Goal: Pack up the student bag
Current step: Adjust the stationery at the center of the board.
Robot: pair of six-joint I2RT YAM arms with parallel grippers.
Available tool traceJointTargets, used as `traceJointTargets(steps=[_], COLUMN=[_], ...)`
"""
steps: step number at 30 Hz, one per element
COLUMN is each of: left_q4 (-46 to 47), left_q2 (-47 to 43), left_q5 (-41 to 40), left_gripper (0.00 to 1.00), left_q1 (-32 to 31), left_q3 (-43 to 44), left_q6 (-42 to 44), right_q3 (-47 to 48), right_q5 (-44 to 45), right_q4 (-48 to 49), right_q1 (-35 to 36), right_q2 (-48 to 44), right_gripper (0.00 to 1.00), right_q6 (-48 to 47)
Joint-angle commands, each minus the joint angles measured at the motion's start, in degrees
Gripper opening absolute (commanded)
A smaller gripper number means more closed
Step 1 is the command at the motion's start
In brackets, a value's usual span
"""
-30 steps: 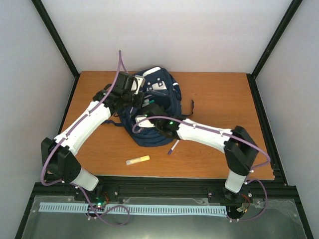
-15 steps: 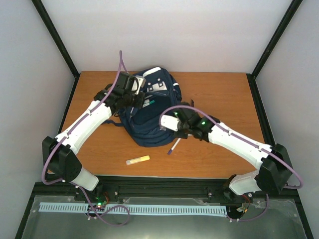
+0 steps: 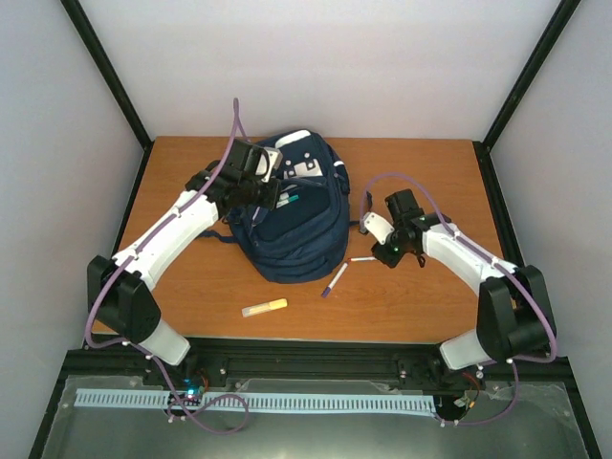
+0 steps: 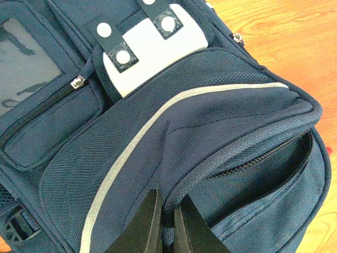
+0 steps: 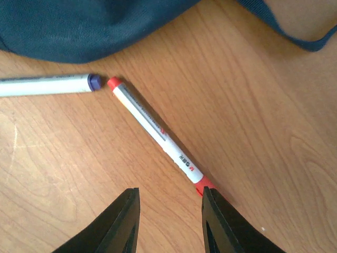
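The student bag (image 3: 296, 225), a navy backpack with white patches, lies at the table's middle back. My left gripper (image 3: 275, 196) is shut on a fold of its fabric at the rim of an unzipped pocket (image 4: 263, 163); the fold sits pinched between the left gripper (image 4: 167, 213) fingers. To the bag's right, my right gripper (image 3: 384, 251) hangs open just above the wood. In the right wrist view the right gripper (image 5: 171, 200) holds nothing, and a white pen with red ends (image 5: 152, 132) lies ahead of it, one red end beside the right finger.
A white pen with a blue cap (image 5: 47, 84) lies tip to tip with the red one, by the bag's edge (image 5: 95, 26). A yellow highlighter (image 3: 264, 308) lies near the front. A dark strap (image 3: 368, 206) trails right of the bag. A teal item (image 3: 292, 199) shows in the pocket.
My right arm has drawn back from the bag and swung right, down over the pens on the table. Its jaws have opened slightly. The left gripper has kept its hold.
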Motion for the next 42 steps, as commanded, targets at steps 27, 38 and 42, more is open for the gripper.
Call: traceJointTargets(steps=[27, 38, 42], left_q4=[1.9, 1.82, 1.73], left_q2=[0.05, 0.09, -0.06], left_q5=[2.23, 2.55, 2.44], left_gripper=[0.01, 0.01, 0.01], left_q1=[0.97, 0.89, 0.97], left_q3=[3.37, 3.34, 3.38], left_q6=[-2.92, -3.01, -3.01], right_q3=[10.39, 6.11, 3.82], right_q5=[5.49, 10.13, 9.8], right_q4=[-6.01, -11.61, -13.88], right_q1=[0.0, 0.09, 0.1], right_q2=[21.14, 13.1, 8.66], right_gripper=[0.26, 0.05, 0.03], right_q6=[-1.88, 6.05, 6.11])
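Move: The red marker lies left to right on the table, its middle about 4 cm to the right hand's left, 1 cm ahead and 7 cm below, so its right-hand red end is almost under the open fingers. The purple marker is some 15 cm left and 5 cm back at the same depth; the backpack's middle is roughly 27 cm left and 16 cm ahead. From the left hand, the red marker is about 35 cm right, 7 cm back and 22 cm down. The right hand sinks about 7 cm onto the red marker's right-hand end, easing a couple of centimetres forward late in the descent while the wrist tilts some 20 degrees until the fingers point nearly straight down. Low over the table it draws back as the fingers shut and pinch the white barrel just beside the red end, then goes on back and a little right, about 4 cm back in all, rising some 2 cm with the marker, while the left hand stays put and keeps its pinch on the backpack's pocket edge. ##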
